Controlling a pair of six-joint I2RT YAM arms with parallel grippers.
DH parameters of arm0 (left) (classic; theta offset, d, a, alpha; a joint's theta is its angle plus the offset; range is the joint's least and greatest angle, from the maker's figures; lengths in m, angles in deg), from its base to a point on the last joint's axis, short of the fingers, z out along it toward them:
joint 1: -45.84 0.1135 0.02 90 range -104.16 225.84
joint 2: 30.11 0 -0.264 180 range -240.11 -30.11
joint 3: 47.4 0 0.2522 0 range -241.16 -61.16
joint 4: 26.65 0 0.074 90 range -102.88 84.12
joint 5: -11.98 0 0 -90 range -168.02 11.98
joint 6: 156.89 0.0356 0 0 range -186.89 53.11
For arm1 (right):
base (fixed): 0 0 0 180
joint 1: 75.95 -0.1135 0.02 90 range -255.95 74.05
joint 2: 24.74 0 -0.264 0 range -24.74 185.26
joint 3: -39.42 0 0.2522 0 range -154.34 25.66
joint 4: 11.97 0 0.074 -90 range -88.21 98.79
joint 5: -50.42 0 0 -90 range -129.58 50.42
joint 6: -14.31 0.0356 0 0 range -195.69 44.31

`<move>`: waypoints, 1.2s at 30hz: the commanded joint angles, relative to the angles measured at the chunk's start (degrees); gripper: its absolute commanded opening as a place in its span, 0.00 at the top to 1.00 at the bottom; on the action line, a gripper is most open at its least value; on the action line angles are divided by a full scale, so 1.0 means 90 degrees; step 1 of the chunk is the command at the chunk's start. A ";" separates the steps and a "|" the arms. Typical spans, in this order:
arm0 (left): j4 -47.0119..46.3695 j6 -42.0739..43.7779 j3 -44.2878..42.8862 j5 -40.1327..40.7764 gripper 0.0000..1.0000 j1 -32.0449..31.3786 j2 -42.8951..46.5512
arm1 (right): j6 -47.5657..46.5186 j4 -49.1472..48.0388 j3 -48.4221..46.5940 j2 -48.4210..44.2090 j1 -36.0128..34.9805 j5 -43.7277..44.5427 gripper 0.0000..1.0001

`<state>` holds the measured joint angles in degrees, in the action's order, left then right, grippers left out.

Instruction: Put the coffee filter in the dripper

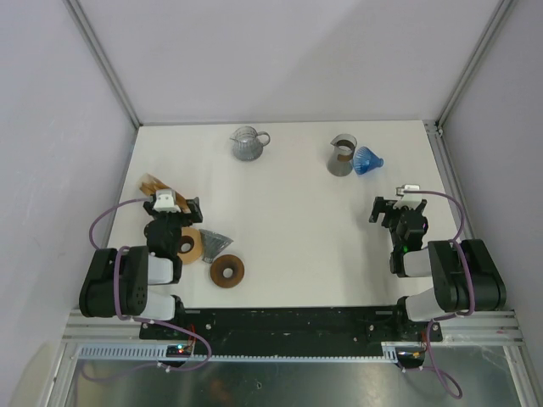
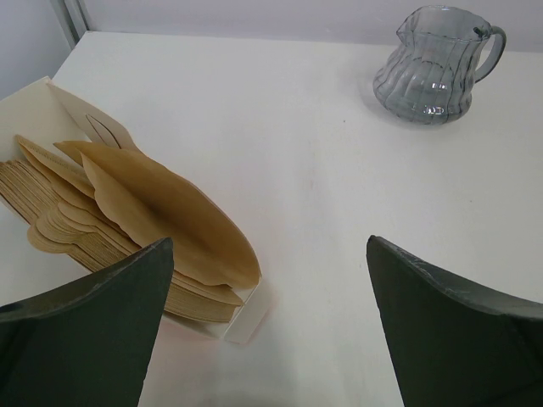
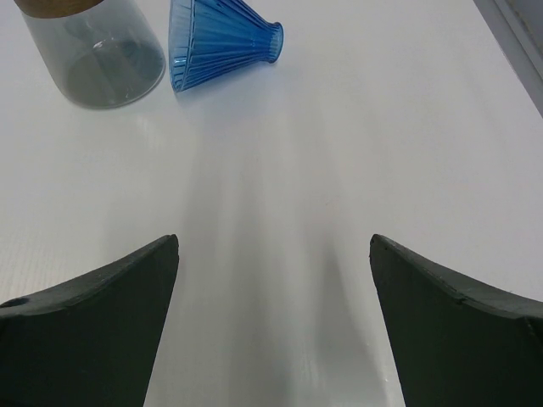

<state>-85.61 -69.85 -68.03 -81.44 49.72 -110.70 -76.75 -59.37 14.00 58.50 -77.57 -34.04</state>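
A stack of brown paper coffee filters [image 2: 161,212] stands in a white open box [image 2: 242,318] at the left of the table, also visible as coffee filters [image 1: 153,182] from above. My left gripper [image 2: 268,246] is open just right of the box, touching nothing; from above the left gripper [image 1: 174,206] sits beside the stack. A blue ribbed dripper [image 3: 221,38] lies on its side at the back right, the dripper [image 1: 367,161] touching a glass carafe [image 1: 341,155]. My right gripper [image 3: 273,239] is open and empty, well short of the dripper; seen overhead the right gripper [image 1: 399,203].
A grey ribbed glass pitcher [image 2: 433,68] stands at the back middle, pitcher [image 1: 248,142]. A grey ribbed cone [image 1: 216,244] and two brown wooden rings [image 1: 227,271] lie near the left arm's base. The carafe [image 3: 93,51] has a wooden collar. White walls enclose the table.
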 commanded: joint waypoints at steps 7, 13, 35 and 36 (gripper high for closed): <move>0.0276 0.0456 -0.0157 -0.0779 0.00 -0.0001 0.0606 | 0.0234 -0.0063 -0.0250 0.0000 0.0347 -0.0308 0.01; 0.1327 0.0661 -0.0570 -0.1300 0.00 -0.0001 0.1046 | 0.0326 0.1511 -0.0734 -0.0886 0.0266 0.0046 0.02; 0.9199 0.1554 -0.5209 -0.3100 0.00 -0.0009 0.1382 | 0.1750 0.9338 -0.8433 0.1263 -0.0695 0.0329 0.23; 0.9285 0.1557 -0.5235 -0.3084 0.00 -0.0005 0.1360 | 0.1764 0.9517 -0.8769 0.1622 -0.0692 0.0291 0.25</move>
<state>-11.23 -58.05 -112.56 -109.70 49.72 -99.62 -62.74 14.72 -55.11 64.31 -83.76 -30.06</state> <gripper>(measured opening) 0.996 0.778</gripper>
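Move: The blue dripper, lying on its side, is about 18 cm ahead of the right hand, 5 cm to its left and some 4 cm lower; the glass carafe stands 19 cm ahead and 13 cm left, its middle about 1 cm lower. From the left hand, the coffee filters are roughly 10 cm ahead, 7 cm left and 7 cm below; the clear dripper lies about 6 cm back, 11 cm right and 9 cm below. Up fast goes the right hand, about 20 cm, while reaching 11 cm forward and 5 cm left until it is high above the table just short of the blue dripper; its empty fingers narrow by about a fifth. The left hand lifts about 12 cm and swings right, away from the filters, turning some 30 degrees clockwise and tipping down, fingers wide open. ##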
